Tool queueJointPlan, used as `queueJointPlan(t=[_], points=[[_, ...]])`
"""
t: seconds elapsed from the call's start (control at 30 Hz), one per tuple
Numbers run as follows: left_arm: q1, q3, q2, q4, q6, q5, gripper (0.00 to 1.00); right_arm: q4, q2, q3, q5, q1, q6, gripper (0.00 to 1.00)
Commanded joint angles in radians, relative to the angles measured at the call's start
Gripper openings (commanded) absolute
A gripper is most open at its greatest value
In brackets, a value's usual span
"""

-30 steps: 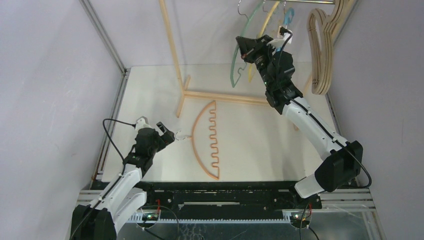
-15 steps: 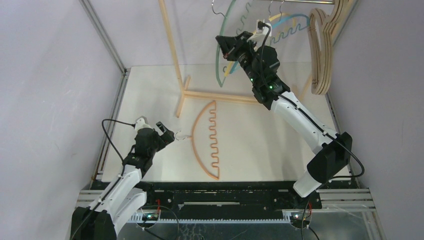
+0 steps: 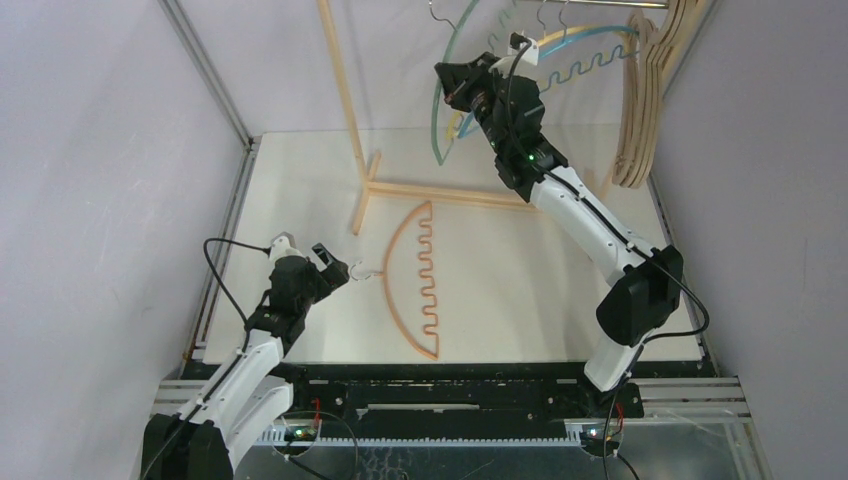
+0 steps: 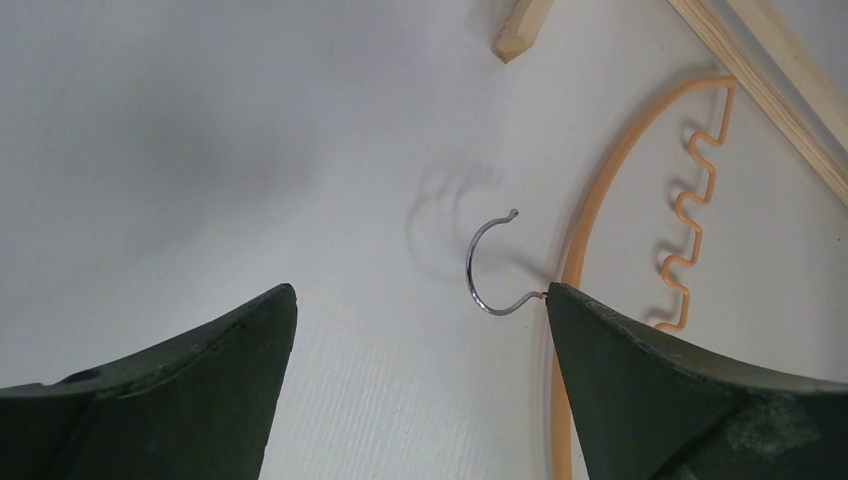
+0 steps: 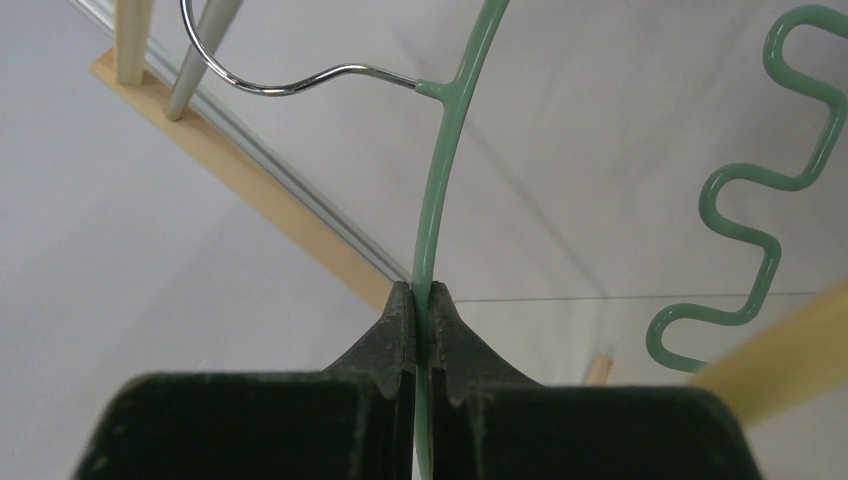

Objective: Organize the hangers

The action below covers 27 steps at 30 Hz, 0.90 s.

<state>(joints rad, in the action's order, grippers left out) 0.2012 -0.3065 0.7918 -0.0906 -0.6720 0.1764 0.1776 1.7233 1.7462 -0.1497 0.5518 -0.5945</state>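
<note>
My right gripper (image 3: 450,88) is raised by the rack's top bar, shut on the thin arc of the green hanger (image 3: 436,130). In the right wrist view the pads (image 5: 400,320) of that gripper (image 5: 422,300) pinch the green hanger (image 5: 445,180) below its metal hook (image 5: 270,85), which curls beside the metal bar (image 5: 205,45). An orange hanger (image 3: 400,290) lies flat on the table. My left gripper (image 3: 342,262) hovers open over its hook (image 4: 485,270), the orange arc (image 4: 590,220) by the right fingertip. Yellow (image 3: 556,37) and teal (image 3: 585,68) hangers hang on the bar, wooden hangers (image 3: 640,110) further right.
The wooden A-frame rack stands at the back, its left post (image 3: 348,110) and floor rail (image 3: 450,193) just beyond the orange hanger. Metal frame posts (image 3: 205,70) and purple walls close in both sides. A yellow hanger's edge (image 5: 790,350) crosses the right wrist view.
My right arm has swung the green hanger left along the bar. The yellow and teal hangers have turned and the wooden ones have swayed. The left arm has stayed put.
</note>
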Motion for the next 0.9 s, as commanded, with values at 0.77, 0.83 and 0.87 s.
queueJointPlan(t=[0.77,0.83,0.87], points=[[-0.007,-0.02,0.024,0.035,0.026,-0.005,1.0,0.042,-0.064,-0.067,-0.133,-0.109,-0.139,0.0],[-0.007,-0.022,0.026,0.035,0.025,-0.006,1.0,0.039,-0.077,-0.087,-0.133,-0.115,-0.141,0.0],[-0.007,-0.021,0.023,0.034,0.026,-0.006,0.99,0.039,-0.085,-0.1,-0.131,-0.12,-0.144,0.0]])
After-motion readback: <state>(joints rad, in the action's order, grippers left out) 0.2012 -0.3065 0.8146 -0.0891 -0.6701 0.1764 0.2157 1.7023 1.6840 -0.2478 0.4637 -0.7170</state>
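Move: The right gripper already pinches the green hanger on its near shoulder. The stretch of rail beside the yellow hanger is about 6 cm ahead, 8 cm right and 13 cm above. The yellow hanger's middle is roughly 6 cm ahead and 14 cm right, the blue's about 17 cm right, and the wooden hangers' some 31 cm right, all level with it ahead and about 3 cm lower than the hand. From the left hand, that rail stretch is some 27 cm ahead, 33 cm right, 51 cm up. Keep the right gripper shut on the green hanger and carry it about 5.5 cm to the right, easing some 2.5 cm forward, with its hook travelling along the rail towards the yellow hanger. Hold the height nearly steady, and turn the wrist about 10 degrees clockwise while its left side rises slightly. ##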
